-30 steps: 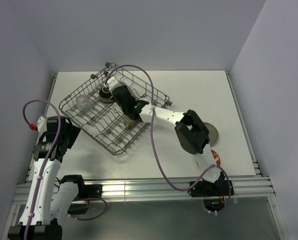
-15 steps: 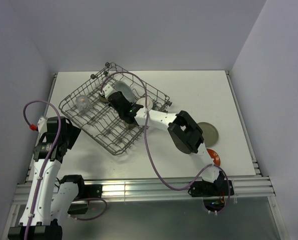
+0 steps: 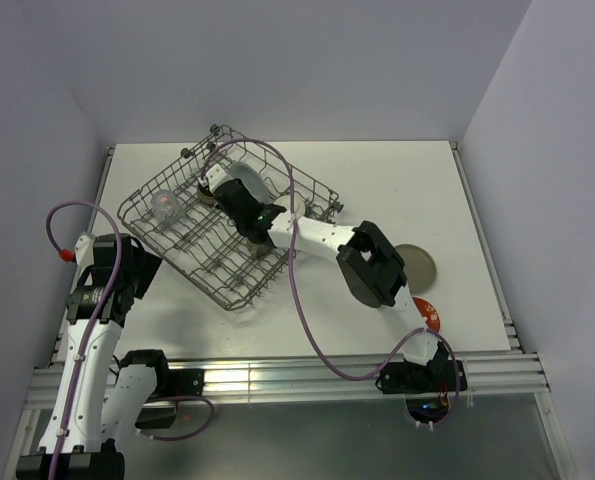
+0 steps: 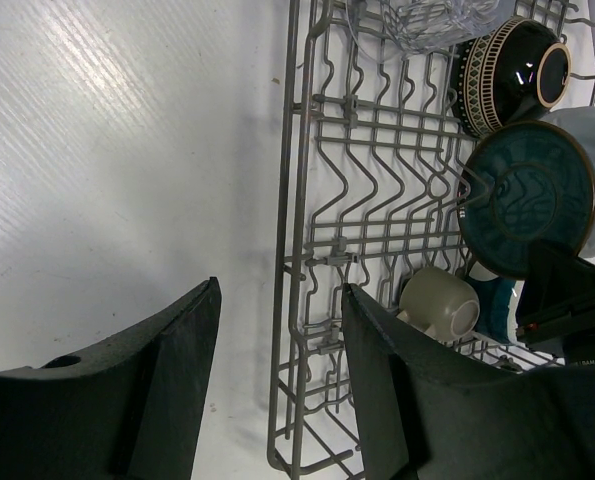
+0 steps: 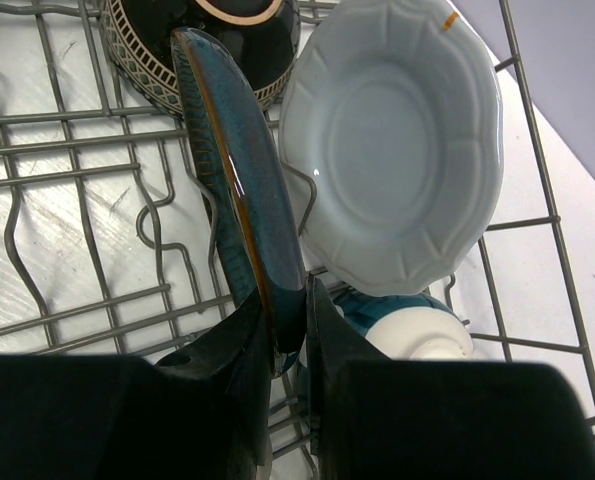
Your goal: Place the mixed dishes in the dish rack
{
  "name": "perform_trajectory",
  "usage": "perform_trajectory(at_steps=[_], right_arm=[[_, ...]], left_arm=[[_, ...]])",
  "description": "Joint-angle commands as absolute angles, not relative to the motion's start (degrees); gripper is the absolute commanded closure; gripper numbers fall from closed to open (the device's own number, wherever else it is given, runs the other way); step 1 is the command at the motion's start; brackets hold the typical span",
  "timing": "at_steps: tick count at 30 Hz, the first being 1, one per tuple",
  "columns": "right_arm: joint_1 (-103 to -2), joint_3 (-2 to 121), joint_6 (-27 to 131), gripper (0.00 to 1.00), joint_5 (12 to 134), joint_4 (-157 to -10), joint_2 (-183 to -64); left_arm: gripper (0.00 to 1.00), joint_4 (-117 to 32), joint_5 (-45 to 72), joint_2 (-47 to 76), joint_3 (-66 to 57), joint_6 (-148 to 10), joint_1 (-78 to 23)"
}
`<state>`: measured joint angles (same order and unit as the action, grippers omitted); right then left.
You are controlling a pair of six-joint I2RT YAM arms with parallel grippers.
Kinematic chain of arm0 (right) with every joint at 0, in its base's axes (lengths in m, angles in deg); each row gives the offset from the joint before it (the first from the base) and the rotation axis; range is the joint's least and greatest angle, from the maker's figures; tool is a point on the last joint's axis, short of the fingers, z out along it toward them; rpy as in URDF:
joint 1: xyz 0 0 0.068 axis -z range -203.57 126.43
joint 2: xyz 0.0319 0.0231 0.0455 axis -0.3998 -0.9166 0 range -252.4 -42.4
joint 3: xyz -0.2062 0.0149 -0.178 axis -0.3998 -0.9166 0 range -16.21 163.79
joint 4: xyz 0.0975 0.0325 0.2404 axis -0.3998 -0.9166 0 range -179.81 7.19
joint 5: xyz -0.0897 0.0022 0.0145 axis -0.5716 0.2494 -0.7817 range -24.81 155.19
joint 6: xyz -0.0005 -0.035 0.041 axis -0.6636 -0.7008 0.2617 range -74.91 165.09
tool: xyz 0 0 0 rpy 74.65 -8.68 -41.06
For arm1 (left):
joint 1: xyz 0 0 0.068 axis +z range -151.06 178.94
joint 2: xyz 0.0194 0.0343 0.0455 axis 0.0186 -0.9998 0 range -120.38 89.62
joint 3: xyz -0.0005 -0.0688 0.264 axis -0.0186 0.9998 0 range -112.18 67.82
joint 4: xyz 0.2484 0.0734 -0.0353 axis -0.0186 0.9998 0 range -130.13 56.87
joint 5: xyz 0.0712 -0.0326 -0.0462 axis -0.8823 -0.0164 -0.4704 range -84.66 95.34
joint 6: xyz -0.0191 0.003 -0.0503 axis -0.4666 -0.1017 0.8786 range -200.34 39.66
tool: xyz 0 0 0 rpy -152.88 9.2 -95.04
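Observation:
The grey wire dish rack (image 3: 192, 250) lies at an angle on the left half of the table. My right gripper (image 5: 287, 295) is inside it, shut on the lower rim of the dark teal dish (image 5: 242, 170). The dish stands on edge among the tines, beside the pale blue plate (image 5: 397, 150) and in front of the patterned brown bowl (image 5: 207, 30). A clear glass (image 3: 165, 205), a pale mug (image 4: 439, 305) and a teal-and-white bowl (image 5: 407, 325) also sit in the rack. My left gripper (image 4: 279, 290) hangs open over the rack's near-left edge, holding nothing.
A tan round dish (image 3: 417, 265) and a red-orange saucer (image 3: 430, 313) lie on the table right of the rack, by the right arm's elbow. Pale walls close in the white table (image 3: 377, 190) on three sides.
My right gripper has carried the teal dish deeper into the rack, next to the pale blue plate. The left arm has not moved.

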<state>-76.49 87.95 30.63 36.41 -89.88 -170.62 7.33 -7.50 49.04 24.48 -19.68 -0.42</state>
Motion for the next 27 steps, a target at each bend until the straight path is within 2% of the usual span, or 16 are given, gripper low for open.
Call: perform_trajectory(at_steps=[1, 3, 12, 14, 15, 16, 20, 27], right_arm=[[-76.21, 92.16, 34.80, 0.89, 38.38, -89.04, -170.46], [-75.60, 92.42, 36.03, 0.83, 40.13, -90.01, -170.19], [-74.63, 93.74, 36.57, 0.80, 42.16, -91.86, -170.81], [-74.46, 94.35, 36.56, 0.75, 42.51, -92.38, -171.25], [-74.46, 94.36, 36.65, 0.73, 42.69, -92.56, -171.33], [-74.28, 94.36, 36.74, 0.64, 42.95, -92.48, -171.33], [-74.02, 94.18, 37.27, 0.44, 43.13, -92.56, -171.16], [-74.19, 91.98, 37.53, 0.29, 42.08, -91.33, -167.74]], left_arm=[[0.43, 6.62, -6.79, 49.98, 24.49, -20.84, -0.53], [0.43, 6.63, -6.79, 50.07, 24.40, -20.84, -0.53], [0.43, 6.54, -6.35, 49.72, 24.57, -20.75, -0.45], [0.43, 6.36, -6.18, 49.63, 24.84, -20.75, -0.53], [0.43, 6.36, -6.18, 49.72, 24.75, -20.75, -0.45], [0.43, 6.45, -6.18, 49.72, 24.75, -20.75, -0.53], [0.43, 6.45, -6.00, 49.63, 24.84, -20.84, -0.45], [0.43, 4.61, -2.14, 49.28, 25.10, -23.47, -0.45]])
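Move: The teal plate, still pinched by its near edge in the right hand, belongs in the rack slot about 4 cm ahead of that hand, 2 cm left and 5 cm below. The black bowl is some 6 cm ahead and 6 cm left, the pale plate 6 cm ahead and 2 cm right, and the beige mug 8 cm back and 3 cm right, all slightly lower. From the left hand the slot lies roughly 18 cm ahead, 18 cm right and 9 cm below. The teal plate is eased into its slot and released: the right hand shifts barely 1 cm right and down with a little forward, its fingers tipping downward by about 5 degrees and its left side rising slightly. Then the fingers open wide, ending the pinch, while the hand drifts about 1 cm left and up, staying around the plate's near edge. ##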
